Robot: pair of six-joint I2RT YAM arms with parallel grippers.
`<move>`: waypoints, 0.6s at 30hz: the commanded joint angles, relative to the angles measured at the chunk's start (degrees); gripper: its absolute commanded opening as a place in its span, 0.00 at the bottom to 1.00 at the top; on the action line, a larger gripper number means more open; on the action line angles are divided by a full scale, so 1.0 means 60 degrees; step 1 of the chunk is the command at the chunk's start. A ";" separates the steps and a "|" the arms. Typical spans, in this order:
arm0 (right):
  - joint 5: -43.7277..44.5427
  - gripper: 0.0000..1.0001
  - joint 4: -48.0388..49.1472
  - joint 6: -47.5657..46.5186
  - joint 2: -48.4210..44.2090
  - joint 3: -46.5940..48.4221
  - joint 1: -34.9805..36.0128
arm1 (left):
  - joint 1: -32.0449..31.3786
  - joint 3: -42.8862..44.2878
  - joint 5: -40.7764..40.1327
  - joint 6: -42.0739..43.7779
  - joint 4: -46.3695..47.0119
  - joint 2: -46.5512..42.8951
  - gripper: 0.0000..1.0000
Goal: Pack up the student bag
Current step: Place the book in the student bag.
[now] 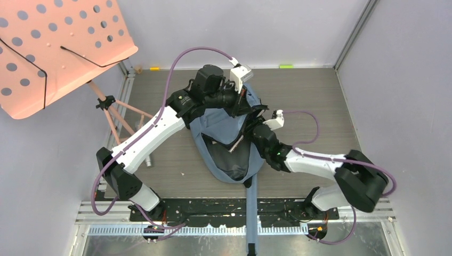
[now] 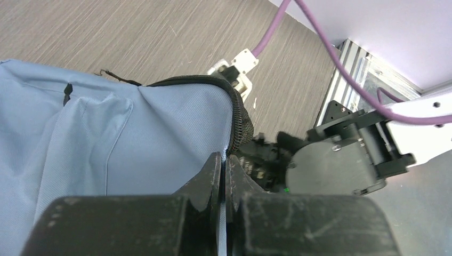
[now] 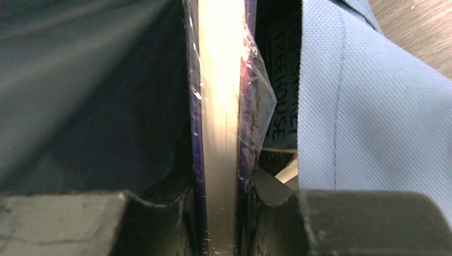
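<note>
The student bag (image 1: 218, 124), grey-blue fabric with a black zipper, lies mid-table with its mouth open toward the arms. My left gripper (image 1: 244, 105) is at the bag's far right rim. In the left wrist view it (image 2: 224, 157) is shut on the bag's fabric edge (image 2: 133, 138), just below the zipper (image 2: 242, 120). My right gripper (image 1: 251, 132) reaches into the opening. In the right wrist view it (image 3: 220, 184) is shut on a plastic-covered book (image 3: 218, 96), held page edge up inside the dark lining (image 3: 80, 96). A second book (image 3: 280, 106) stands beside it against the bag wall (image 3: 362, 106).
An orange perforated music stand (image 1: 53, 48) on a tripod (image 1: 114, 114) stands at the far left. One long blue strap (image 1: 252, 213) trails over the metal rail (image 1: 213, 216) at the near edge. Grey walls close in on three sides.
</note>
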 commanded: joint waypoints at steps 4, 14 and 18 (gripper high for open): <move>0.2140 0.04 0.2331 -0.0597 0.1959 0.1983 -0.0188 | -0.0019 -0.0108 0.0649 -0.0353 0.0838 -0.0944 0.00; 0.2355 0.67 -0.0125 -0.0974 0.2810 0.2774 -0.0160 | 0.0088 -0.1218 0.0272 -0.0195 0.1337 -0.1269 0.00; 0.2211 0.75 -0.0832 -0.1165 0.1992 0.2234 -0.0143 | 0.0248 -0.1758 0.0059 -0.0249 0.1762 -0.1426 0.00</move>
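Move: Inside the student bag, under its flap, lies the place for the book gripped in the right hand: about 3 cm ahead, 6 cm left and 6 cm below. The zip rim pinched by the left fingers is about level fore and aft, 1 cm to the right and 7 cm above; the bag's near lip is some 21 cm back, 3 cm left and 10 cm below. From the left hand, the book's place is about 3 cm ahead, 7 cm left and 13 cm below. Pushing the held book forward under the zip rim, the right hand travels about 6 cm deeper into the bag, veering slightly left and sinking. It then opens its fingers wide to let go, easing back right and lower while its left side tips down some 10 degrees. The left fingers stay shut on the rim, shifting about 1.5 cm left and a little down. ##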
